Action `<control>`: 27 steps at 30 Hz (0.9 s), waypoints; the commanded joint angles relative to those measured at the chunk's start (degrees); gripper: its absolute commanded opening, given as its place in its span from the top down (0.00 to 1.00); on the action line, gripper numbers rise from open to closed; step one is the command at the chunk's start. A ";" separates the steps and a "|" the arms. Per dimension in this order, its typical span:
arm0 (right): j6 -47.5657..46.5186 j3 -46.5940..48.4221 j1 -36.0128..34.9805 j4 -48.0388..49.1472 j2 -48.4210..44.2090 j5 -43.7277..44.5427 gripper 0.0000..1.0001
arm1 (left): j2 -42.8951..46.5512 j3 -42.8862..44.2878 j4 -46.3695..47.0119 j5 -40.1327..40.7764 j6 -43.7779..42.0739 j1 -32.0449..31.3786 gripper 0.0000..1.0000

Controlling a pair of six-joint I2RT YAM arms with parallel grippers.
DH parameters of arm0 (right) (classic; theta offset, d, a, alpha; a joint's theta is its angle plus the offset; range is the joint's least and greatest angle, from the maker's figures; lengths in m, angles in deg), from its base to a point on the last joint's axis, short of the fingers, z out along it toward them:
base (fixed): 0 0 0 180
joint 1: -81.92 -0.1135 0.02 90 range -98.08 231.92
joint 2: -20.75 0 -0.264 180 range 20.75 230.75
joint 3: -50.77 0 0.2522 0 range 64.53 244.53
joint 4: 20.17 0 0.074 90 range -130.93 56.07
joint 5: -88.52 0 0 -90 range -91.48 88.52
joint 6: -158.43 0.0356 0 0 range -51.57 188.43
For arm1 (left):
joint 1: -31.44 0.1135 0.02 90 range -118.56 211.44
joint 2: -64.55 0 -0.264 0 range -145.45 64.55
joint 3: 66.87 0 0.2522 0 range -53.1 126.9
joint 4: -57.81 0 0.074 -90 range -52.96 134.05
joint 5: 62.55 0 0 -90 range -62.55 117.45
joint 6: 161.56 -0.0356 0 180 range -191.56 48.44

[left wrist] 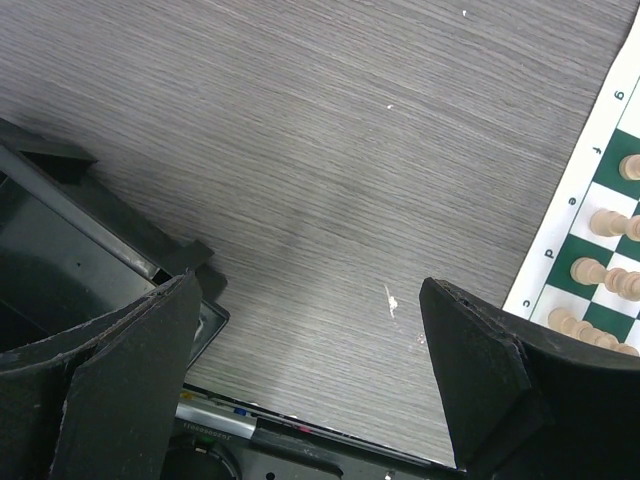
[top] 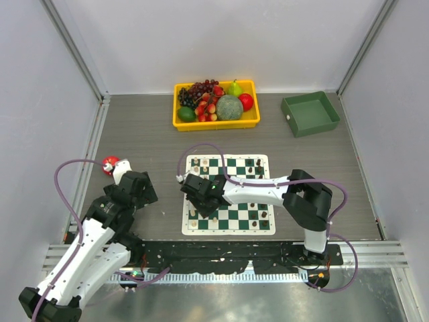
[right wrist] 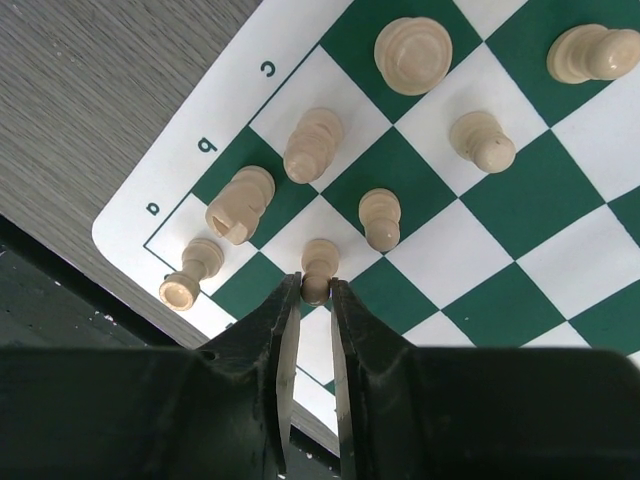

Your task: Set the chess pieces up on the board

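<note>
The board [top: 234,218] lies at the table's centre, between the two arms. My right gripper [right wrist: 316,290] reaches over its near left corner, jaws shut on the head of a cream pawn [right wrist: 320,256] whose base is on a white square. Several other cream chess pieces [right wrist: 313,145] stand around it, one upright beside the letter "a" [right wrist: 190,275]. Dark pieces [top: 251,168] sit along the board's right side. My left gripper [left wrist: 310,370] hangs open over bare table, left of the board's edge [left wrist: 565,235], with nothing between its fingers.
A yellow tray [top: 214,125] of fruit stands at the back centre, and a green bin [top: 310,114] at the back right. A small red object [top: 110,164] lies near the left arm. The arms' mounting rail runs along the near edge.
</note>
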 commanded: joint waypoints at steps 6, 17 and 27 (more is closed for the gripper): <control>-1.03 2.29 -0.28 -0.03 -0.19 -0.84 0.71 | 0.18 0.94 0.18 1.72 0.58 0.32 0.01; 0.02 1.68 -0.28 -1.08 -5.72 0.21 0.59 | 0.54 1.20 -0.08 1.63 0.76 0.32 0.01; 1.77 -5.61 -0.19 -0.03 -13.46 1.88 0.51 | 0.19 0.50 1.41 0.14 0.85 0.32 0.01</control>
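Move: The light pawn stands right between my right fingertips on its b-row square, its middle some 1 cm below them. Around it, the next pawn is 3 cm ahead, the knight 3 cm to the left, the rook 3 cm left and 3 cm back, and a stray pawn about 4 cm right and 2 cm back. From my left hand the pawn I am placing lies about 22 cm right, 2 cm back and 9 cm lower. I keep my right hand still over the square while its fingers spread from nearly shut to about half open, letting go of the pawn's head. Then I lift straight off it, faster and faster, to about 5 cm up, easing a centimetre or so to the right at the end. ##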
